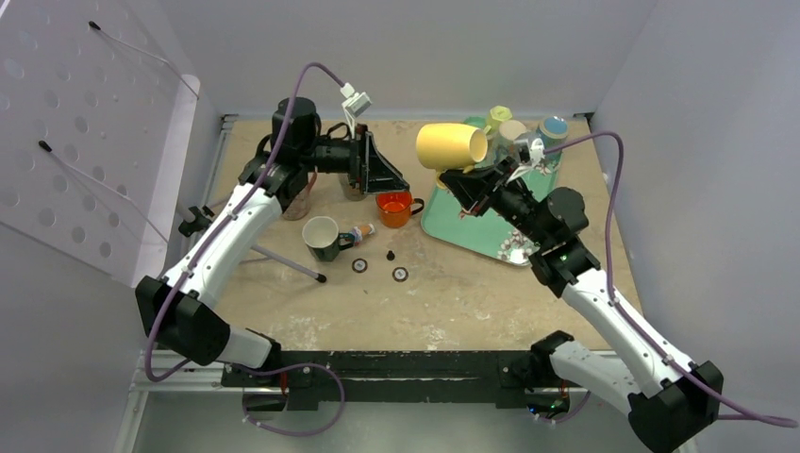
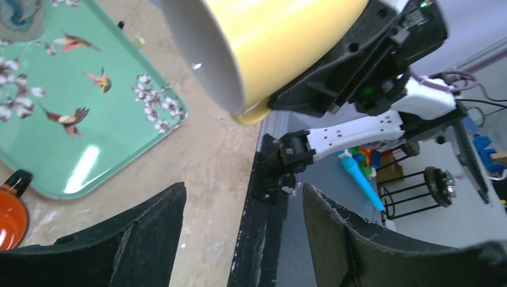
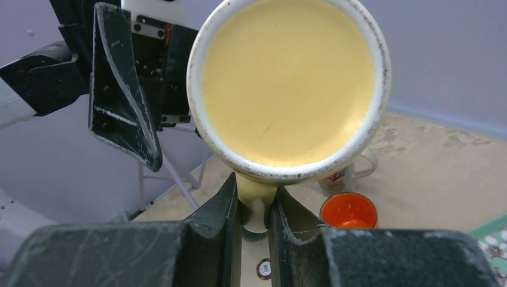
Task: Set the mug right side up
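The yellow mug [image 1: 451, 146] is in the air on its side, above the left edge of the green tray [image 1: 476, 226]. My right gripper [image 1: 462, 177] is shut on the mug's handle [image 3: 256, 190] from below. The mug's scuffed base [image 3: 290, 81] faces the right wrist camera. Its grey-white inside [image 2: 203, 54] faces my left gripper. My left gripper [image 1: 385, 175] is open and empty, just left of the mug and apart from it; its wide-spread fingers [image 2: 137, 239] frame the table edge. One left finger [image 3: 122, 107] shows beside the mug in the right wrist view.
An orange mug [image 1: 393, 209] stands upright below the held mug and also shows in the right wrist view [image 3: 348, 210]. A dark mug [image 1: 323, 237], a small bottle [image 1: 358, 231] and two small discs [image 1: 400, 274] lie mid-table. Several cups [image 1: 514, 127] stand at the tray's far end.
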### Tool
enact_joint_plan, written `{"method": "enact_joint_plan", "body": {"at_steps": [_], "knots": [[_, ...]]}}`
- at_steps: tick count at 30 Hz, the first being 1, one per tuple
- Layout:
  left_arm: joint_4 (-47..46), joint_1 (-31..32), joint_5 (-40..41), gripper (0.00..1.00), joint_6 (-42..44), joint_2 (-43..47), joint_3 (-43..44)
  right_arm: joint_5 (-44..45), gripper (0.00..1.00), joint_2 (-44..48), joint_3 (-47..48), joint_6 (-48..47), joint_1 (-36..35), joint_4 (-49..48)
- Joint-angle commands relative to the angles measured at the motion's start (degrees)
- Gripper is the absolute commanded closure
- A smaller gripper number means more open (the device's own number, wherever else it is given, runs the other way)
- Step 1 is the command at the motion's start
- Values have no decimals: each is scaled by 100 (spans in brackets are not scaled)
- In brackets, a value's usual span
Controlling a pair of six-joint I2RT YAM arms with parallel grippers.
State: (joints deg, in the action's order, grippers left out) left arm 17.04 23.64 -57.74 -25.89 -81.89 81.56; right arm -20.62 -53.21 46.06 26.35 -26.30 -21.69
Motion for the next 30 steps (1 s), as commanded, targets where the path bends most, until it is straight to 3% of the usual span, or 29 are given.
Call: {"method": "enact_joint_plan", "body": {"at_steps": [1, 11, 13, 15, 16, 17, 18, 19, 20, 23, 26, 30], "knots": [[-1183, -26, -617, 27, -1272, 184, 104, -64, 100, -7, 400, 157, -199, -817], [-1294, -26, -369, 33, -1320, 30, 221, -633, 100, -422, 401, 358, -855, -1355], [-1131, -27, -353, 40, -1157, 20, 317, -761, 100, -486, 326, 434, -956, -1544], [-1223, -26, -448, 54, -1238, 41, 315, -729, 100, -603, 290, 475, -1005, -1558], [-1346, -26, -504, 69, -1299, 63, 278, -669, 100, -668, 289, 458, -1008, -1533], [-1425, -26, -541, 93, -1398, 92, 215, -538, 100, -740, 300, 414, -1003, -1384], [-1421, -26, -534, 100, -1395, 126, 173, -338, 100, -777, 349, 330, -1002, -1170], [-1324, -26, -522, 100, -1286, 174, 136, -146, 97, -800, 414, 235, -1007, -903], [-1070, -26, -441, 100, -969, 252, 136, 53, 77, -816, 517, 151, -998, -530], [266, 7, 321, 100, 683, 513, 219, 963, 5, -774, 852, -266, -983, 782], [1224, 314, 1873, 100, 2302, 808, 140, 1647, 2, -538, 881, -660, -972, 1535], [2304, 913, 3073, 100, 3827, 758, 185, 2867, 2, -202, 925, -716, -836, 2536]]}}
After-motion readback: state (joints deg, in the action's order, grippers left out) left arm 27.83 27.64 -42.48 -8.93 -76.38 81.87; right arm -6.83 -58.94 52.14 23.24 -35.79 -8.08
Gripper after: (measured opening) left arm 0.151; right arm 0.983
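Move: The right fingers hold the yellow mug by its handle, its middle about 4 cm ahead of and 6 cm above them; the open left gripper awaits it 12 cm to their left, roughly level. From the left hand the mug's middle is 12 cm right, 4 cm ahead and 7 cm above, its mouth facing that hand. The orange cup stands 6 cm right, 3 cm ahead and 28 cm below; the green mug 13 cm left, 4 cm back, equally low. Right hand carries the mug about 6 cm left, rising left fingers pinch its rim, then lower; right opens, withdraws. ##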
